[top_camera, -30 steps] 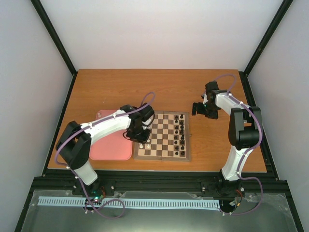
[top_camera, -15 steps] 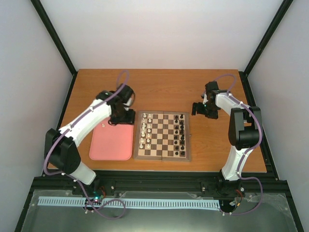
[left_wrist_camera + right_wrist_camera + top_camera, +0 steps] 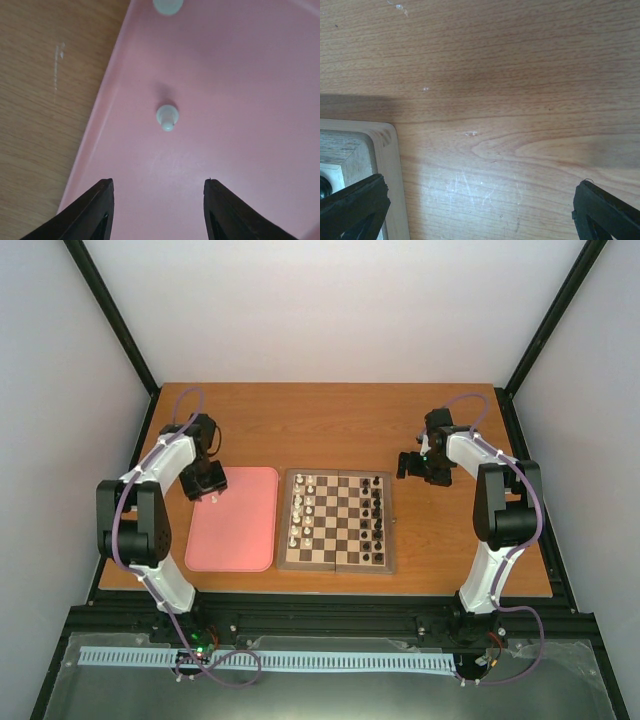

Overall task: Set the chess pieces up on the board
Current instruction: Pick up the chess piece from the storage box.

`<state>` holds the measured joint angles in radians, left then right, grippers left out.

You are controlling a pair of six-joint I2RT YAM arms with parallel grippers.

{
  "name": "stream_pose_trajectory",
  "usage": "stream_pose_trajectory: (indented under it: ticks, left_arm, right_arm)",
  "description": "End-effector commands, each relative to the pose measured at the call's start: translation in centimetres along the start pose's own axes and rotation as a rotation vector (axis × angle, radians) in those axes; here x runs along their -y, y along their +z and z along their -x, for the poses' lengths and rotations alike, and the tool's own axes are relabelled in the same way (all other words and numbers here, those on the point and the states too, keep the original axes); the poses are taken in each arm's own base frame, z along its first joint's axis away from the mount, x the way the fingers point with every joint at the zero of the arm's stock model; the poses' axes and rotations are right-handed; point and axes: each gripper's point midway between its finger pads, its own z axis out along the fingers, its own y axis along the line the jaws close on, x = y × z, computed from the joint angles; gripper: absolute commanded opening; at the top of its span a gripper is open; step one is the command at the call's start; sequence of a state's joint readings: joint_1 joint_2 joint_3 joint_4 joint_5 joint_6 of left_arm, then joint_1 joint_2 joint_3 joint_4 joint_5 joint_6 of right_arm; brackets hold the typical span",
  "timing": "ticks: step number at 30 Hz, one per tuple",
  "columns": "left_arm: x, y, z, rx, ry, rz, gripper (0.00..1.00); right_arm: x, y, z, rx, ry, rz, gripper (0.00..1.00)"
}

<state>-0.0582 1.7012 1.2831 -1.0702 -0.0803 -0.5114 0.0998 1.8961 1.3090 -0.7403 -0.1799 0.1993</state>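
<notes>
The board lies at the table's middle, with several white chess pieces standing in its two left columns and black pieces along its right side. A white pawn lies on the pink tray just ahead of my left gripper, which is open and empty. Another white piece shows at the top edge of that view. From above, my left gripper hangs over the tray's far left corner. My right gripper is open and empty over bare table, right of the board's far corner.
The pink tray sits left of the board, its left rim running next to bare wooden table. Black frame rails and white walls enclose the table.
My left arm has swung from the board's left column back over the tray to its far left corner. Its jaws, nearly closed at the board, now stand apart. The right arm has not moved.
</notes>
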Motion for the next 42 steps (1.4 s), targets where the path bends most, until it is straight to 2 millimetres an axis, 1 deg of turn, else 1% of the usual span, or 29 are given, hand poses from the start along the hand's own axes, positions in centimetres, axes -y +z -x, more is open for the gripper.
stream_pose_trajectory:
  ticks: [1,3,11,15,20,28,31,33,38,42]
  left_arm:
    - [-0.2,1.4,0.3,-0.010,-0.025,0.006,0.50]
    - [-0.1,2.1,0.3,-0.021,-0.031,-0.004,0.49]
    - [0.1,4.1,1.5,-0.047,-0.018,0.006,0.35]
    - [0.0,4.8,1.9,-0.054,-0.017,0.009,0.33]
    - [0.0,5.0,2.6,-0.050,-0.009,0.013,0.32]
    - [-0.1,5.7,3.1,-0.061,-0.003,0.019,0.29]
    - [-0.1,5.8,3.1,-0.069,-0.004,0.020,0.23]
    - [-0.1,5.7,3.1,-0.066,-0.003,0.017,0.18]
    - [0.0,5.5,3.1,-0.070,-0.003,0.008,0.09]
    - [0.4,4.8,2.8,-0.077,-0.002,-0.019,0.04]
  right_arm:
    - [0.1,-0.7,0.6,0.026,0.000,0.005,1.00]
    - [0.1,-0.6,0.7,0.025,0.000,0.005,1.00]
    - [0.3,-0.4,0.8,0.021,0.003,-0.007,1.00]
    - [0.4,-0.3,0.7,0.016,0.004,-0.013,1.00]
    - [0.4,-0.1,0.9,0.014,0.005,-0.015,1.00]
    - [0.4,0.0,1.3,0.012,0.003,-0.017,1.00]
    - [0.5,0.1,1.3,0.011,0.003,-0.019,1.00]
    - [0.5,0.1,1.2,0.010,0.005,-0.018,1.00]
    - [0.5,0.2,1.1,0.009,0.007,-0.019,1.00]
    - [0.5,0.0,1.2,0.013,0.006,-0.017,1.00]
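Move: The white pawn in the pink storage box stands about 7 cm below the left hand, some 2 cm ahead and 1 cm to its left. Beyond that pawn a white rook stands about 5 cm farther out and 2 cm more to the left, and the box's left rim runs roughly 4 cm to the left of the pawn. From the right hand, the pawn lies some 53 cm to the left, 5 cm back and 3 cm lower. The left hand sinks almost straight down about 5.5 cm over the pawn while its half-open fingers partly close, then eases some 2 cm forward and slightly left at nearly the same height to bring them around it. With a last small dip and the wrist tipped about 5 degrees, the fingers shut almost fully and pinch the pawn from its sides, short of the rook. ##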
